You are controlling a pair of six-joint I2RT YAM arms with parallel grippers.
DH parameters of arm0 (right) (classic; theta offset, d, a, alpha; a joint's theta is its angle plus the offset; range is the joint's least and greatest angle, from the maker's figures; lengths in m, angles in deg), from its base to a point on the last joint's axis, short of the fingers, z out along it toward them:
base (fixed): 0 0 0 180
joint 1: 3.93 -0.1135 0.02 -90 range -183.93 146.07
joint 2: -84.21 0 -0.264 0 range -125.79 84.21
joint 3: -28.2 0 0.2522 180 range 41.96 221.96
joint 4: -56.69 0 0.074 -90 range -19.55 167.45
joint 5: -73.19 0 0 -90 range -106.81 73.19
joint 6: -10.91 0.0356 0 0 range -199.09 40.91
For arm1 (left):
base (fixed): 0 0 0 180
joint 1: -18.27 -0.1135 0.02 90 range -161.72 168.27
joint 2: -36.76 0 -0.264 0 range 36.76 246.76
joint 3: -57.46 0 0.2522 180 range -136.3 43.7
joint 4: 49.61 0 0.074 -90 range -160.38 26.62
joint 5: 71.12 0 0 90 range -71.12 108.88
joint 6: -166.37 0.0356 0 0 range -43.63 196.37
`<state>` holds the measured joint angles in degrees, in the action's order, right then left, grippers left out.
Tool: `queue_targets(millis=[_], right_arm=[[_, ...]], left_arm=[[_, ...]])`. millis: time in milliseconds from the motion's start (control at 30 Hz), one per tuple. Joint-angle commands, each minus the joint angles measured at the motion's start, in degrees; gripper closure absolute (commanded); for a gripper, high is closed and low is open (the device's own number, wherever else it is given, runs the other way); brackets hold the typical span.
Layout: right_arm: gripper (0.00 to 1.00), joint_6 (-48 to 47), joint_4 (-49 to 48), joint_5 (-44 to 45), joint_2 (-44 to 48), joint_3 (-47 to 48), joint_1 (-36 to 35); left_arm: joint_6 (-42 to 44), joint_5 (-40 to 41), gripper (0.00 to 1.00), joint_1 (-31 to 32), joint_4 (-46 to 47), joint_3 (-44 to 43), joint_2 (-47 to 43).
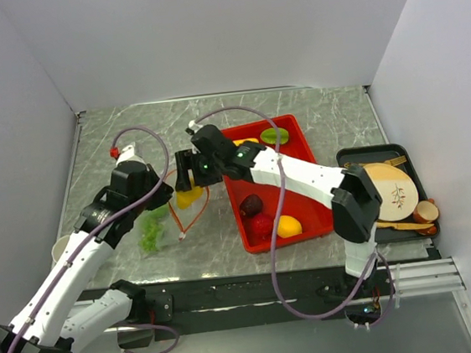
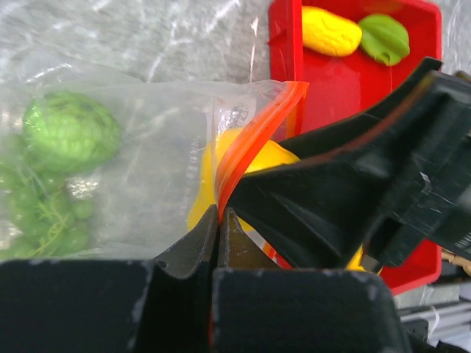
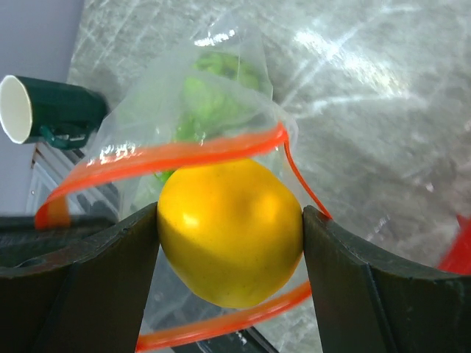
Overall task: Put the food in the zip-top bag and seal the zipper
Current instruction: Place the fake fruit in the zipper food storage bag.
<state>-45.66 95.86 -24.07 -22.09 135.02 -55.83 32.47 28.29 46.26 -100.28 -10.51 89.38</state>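
Observation:
The clear zip-top bag (image 1: 158, 228) lies left of the red tray, with green food (image 2: 71, 131) inside. My left gripper (image 2: 218, 217) is shut on the orange-red zipper (image 2: 250, 140), holding one lip of the mouth up. My right gripper (image 3: 229, 224) is shut on a round yellow toy fruit (image 3: 229, 243), with a pad touching each side. The fruit sits in the open mouth, between the two runs of the zipper (image 3: 176, 156). In the top view the right gripper (image 1: 187, 181) and the yellow fruit (image 1: 189, 198) are just right of the left gripper (image 1: 160, 198).
The red tray (image 1: 231, 200) holds a dark red piece (image 1: 251, 204), a red one (image 1: 261, 223), a yellow one (image 1: 289, 226) and a green one (image 1: 275, 135). A black tray (image 1: 368, 152) with a tan plate stands at the right. A dark green cup (image 3: 55, 110) lies at the left.

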Motion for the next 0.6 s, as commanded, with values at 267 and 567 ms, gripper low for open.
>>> queue_targets(millis=[267, 567], right_arm=[[0.03, -2.76, 0.96, -1.35, 0.74, 4.34, -0.57], [0.0, -0.92, 1.4, 11.3, 13.47, -6.54, 1.88]], left_arm=[[-1.36, 7.82, 0.99, 0.05, -1.85, -3.35, -2.61], [-1.28, 7.29, 0.99, 0.05, -0.63, -2.47, -2.7]])
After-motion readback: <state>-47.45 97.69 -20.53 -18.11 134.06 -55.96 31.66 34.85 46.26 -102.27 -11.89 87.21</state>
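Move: The zip-top bag's inside, where the held yellow fruit is to go, lies about 8 cm to the right hand's left, 2 cm back and 9 cm below. In there, the cabbage is some 11 cm left and 2 cm forward of that hand, the grapes 13 cm left and 5 cm back. The red tray's middle is about 24 cm to its right, 4 cm forward. From the left hand, pinching the bag's zipper edge, the same spot is roughly 3 cm left, 2 cm back and 9 cm down. The yellow fruit, already held at the bag's open mouth, is let go: the right hand edges about 1 cm left, opens its fingers fully, then starts drawing back right and up by some 3 cm, away from the bag's inside. Meanwhile the left hand keeps its pinch on the orange zipper edge and draws it about 2 cm left and a little up. ##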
